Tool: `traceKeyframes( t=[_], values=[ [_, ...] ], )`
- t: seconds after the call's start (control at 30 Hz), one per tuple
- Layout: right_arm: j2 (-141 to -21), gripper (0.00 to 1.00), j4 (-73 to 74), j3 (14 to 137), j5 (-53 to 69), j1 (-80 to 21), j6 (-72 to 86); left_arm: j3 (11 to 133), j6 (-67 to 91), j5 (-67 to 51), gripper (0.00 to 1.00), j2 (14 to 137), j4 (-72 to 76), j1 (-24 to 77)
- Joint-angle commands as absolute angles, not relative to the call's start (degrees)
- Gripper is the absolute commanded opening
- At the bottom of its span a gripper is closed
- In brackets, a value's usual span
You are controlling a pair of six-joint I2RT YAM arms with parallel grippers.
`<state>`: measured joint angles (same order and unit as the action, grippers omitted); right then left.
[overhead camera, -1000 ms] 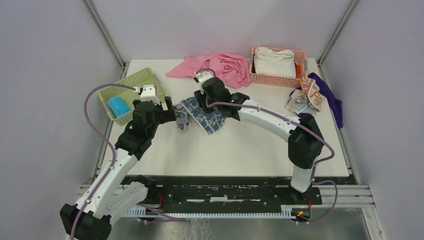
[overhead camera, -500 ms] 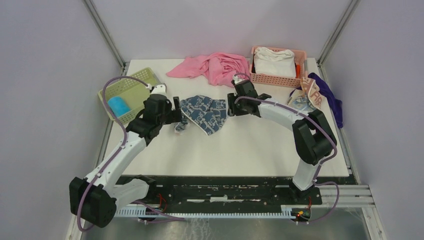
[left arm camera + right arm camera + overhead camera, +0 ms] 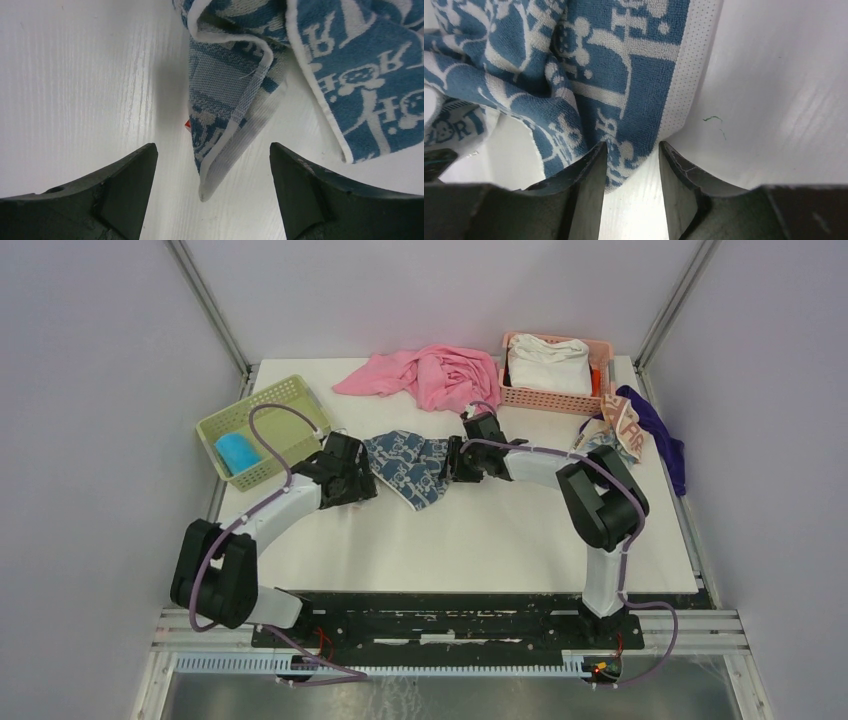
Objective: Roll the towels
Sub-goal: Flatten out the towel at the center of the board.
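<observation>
The dark blue towel with white print [image 3: 408,465] lies crumpled mid-table between both grippers. My left gripper [image 3: 366,483] sits low at its left side, open wide; in the left wrist view a folded corner of the printed towel [image 3: 235,75] points down between the fingers of the left gripper [image 3: 212,150] without touching them. My right gripper [image 3: 447,462] is at the towel's right edge, jaws partly apart, and a corner of the printed towel [image 3: 599,65] reaches just between the tips of the right gripper [image 3: 630,150]. The bright blue towel [image 3: 237,452] is rolled in the green basket [image 3: 290,400]. The cream lettered towel [image 3: 612,435] lies bunched at the right.
A large pink cloth [image 3: 430,375] lies at the back, close behind the printed towel. A pink basket [image 3: 520,395] holding a white cloth [image 3: 548,365] stands back right. A purple cloth [image 3: 665,445] hangs at the table's right edge.
Both arms have dropped low to the table. The right gripper moved from above the towel to its right edge. The towel still lies crumpled; the left gripper sits at its left corner.
</observation>
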<state>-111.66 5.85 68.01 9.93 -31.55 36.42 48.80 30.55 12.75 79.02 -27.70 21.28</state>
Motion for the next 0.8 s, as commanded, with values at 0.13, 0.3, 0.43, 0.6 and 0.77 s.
traceKeyframes(
  t=[0.13, 0.3, 0.43, 0.6, 0.77],
  values=[
    [-114.9, 0.43, 0.3, 67.2, 14.0, -31.7, 41.7, 52.3, 33.5, 15.4, 0.78, 85.5, -28.5, 21.3],
    [-113.3, 0.15, 2.7, 68.9, 13.2, -30.8, 40.6, 55.9, 29.8, 18.7, 0.34, 86.7, -31.8, 21.4],
    [-108.6, 0.0, 11.4, 71.9, 12.0, -25.5, 38.8, 60.4, 23.1, 25.3, 0.03, 84.5, -34.8, 21.3],
    [-102.3, 0.0, 26.2, 79.2, 4.9, -16.7, 32.9, 62.6, 13.8, 37.7, 0.03, 78.3, -33.6, 21.4],
    [-102.5, 0.08, 36.8, 89.9, -3.8, -13.0, 27.6, 57.9, 7.7, 39.7, 0.03, 70.6, -26.2, 21.4]
  ],
)
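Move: The patterned towel lies bunched between the hands. Its left corner is practically under the left fingers, about 3 cm below them; its right corner is about 1 cm left of the right hand and 1 cm below. From the left hand the green basket stands some 22 cm left and 13 cm ahead. From the right hand the pink cloth lies about 25 cm ahead and 4 cm left, and the pink basket about 26 cm ahead and 25 cm right. Both grippers pinch the patterned towel: the left sinks about 3 cm and shuts on its left corner, the right edges slightly left and shuts on its right corner. Keeping hold, they swing apart and up, the right fast to the right some 15 cm with a good forward part, turning clockwise, the left rising over 10 cm, drifting left and forward as its left side rolls up some 20 degrees. ##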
